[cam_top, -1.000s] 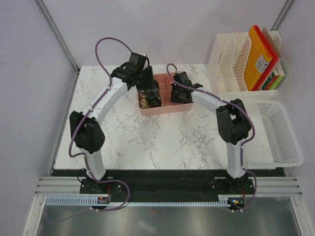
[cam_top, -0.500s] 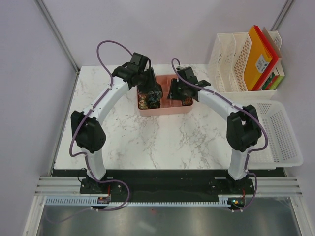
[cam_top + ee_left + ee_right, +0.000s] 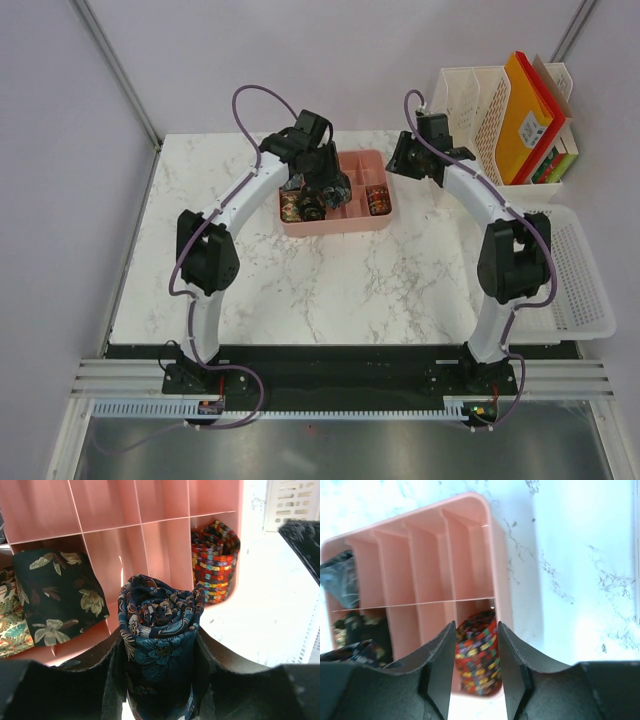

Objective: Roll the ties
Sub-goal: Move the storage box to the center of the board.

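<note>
A rolled dark blue floral tie (image 3: 159,611) stands upright between the pads of my left gripper (image 3: 160,647), which is shut on it over the pink tray (image 3: 338,227). In the tray sit a dark leaf-patterned coil (image 3: 59,600), a pale floral coil (image 3: 9,630) at the far left, and a red-orange multicoloured coil (image 3: 216,560) in the front right compartment (image 3: 377,199). My right gripper (image 3: 476,667) is open and empty. It hangs well above that red-orange coil (image 3: 478,652), off the tray's right end (image 3: 412,156).
A white file rack (image 3: 470,130) with orange and red folders stands at the back right. A white mesh basket (image 3: 565,270) lies along the table's right edge. Purple cables arch over both arms.
My right gripper opened, left the red-orange coil in the tray and drew back up and to the right. My left arm shifted slightly right, still holding the blue tie.
</note>
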Motion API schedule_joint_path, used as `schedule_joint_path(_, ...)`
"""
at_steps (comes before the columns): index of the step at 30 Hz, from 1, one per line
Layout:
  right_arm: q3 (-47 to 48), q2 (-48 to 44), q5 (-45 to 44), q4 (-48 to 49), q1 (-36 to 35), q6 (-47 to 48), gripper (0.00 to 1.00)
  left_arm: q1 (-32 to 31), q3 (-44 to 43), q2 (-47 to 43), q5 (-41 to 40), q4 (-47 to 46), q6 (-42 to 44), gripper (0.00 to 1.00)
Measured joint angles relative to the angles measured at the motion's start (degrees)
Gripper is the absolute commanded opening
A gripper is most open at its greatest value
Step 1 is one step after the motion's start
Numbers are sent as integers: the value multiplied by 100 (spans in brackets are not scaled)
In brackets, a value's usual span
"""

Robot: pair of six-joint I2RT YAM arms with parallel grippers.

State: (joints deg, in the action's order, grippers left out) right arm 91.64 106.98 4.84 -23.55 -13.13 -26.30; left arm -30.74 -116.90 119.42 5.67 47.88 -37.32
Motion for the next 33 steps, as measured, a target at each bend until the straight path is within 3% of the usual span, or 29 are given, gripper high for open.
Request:
schedule_joint_path(10, 55, 1086, 70, 190, -7, 83, 39, 85, 227, 98, -149, -2, 2, 2)
schedule_joint_path(20, -59, 1093, 142, 455, -22, 68, 1, 234, 632, 94, -365, 55, 24, 2)
schedule_joint_path(33, -887, 551, 46, 745, -328, -190, 0, 238, 693, 31, -656, 278, 201, 2)
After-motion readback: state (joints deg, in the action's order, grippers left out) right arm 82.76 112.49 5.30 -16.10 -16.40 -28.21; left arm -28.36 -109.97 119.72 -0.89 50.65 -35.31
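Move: The left hand holds a dark floral tie roll above the storage box; the empty middle compartment of its near row is about 10 cm below, 1 cm ahead and 1 cm left, with a green-black roll some 7 cm left, 1 cm back and a red roll 10 cm right, 3 cm ahead at that depth. For the right hand, the box's right wall lies 10 cm below, 2 cm ahead and 1 cm left; the red roll is 11 cm below, 4 cm left and 1 cm back. The right hand drops about 9 cm with its fingers parted over the box's right wall, closes them to pinch the rim near its middle, then drags it back some 3 cm and a little left. Meanwhile the left hand, keeping its grip on the dark floral roll, goes down and left about 5 cm each towards the middle near compartment, tilting its left side up roughly 10 degrees. ##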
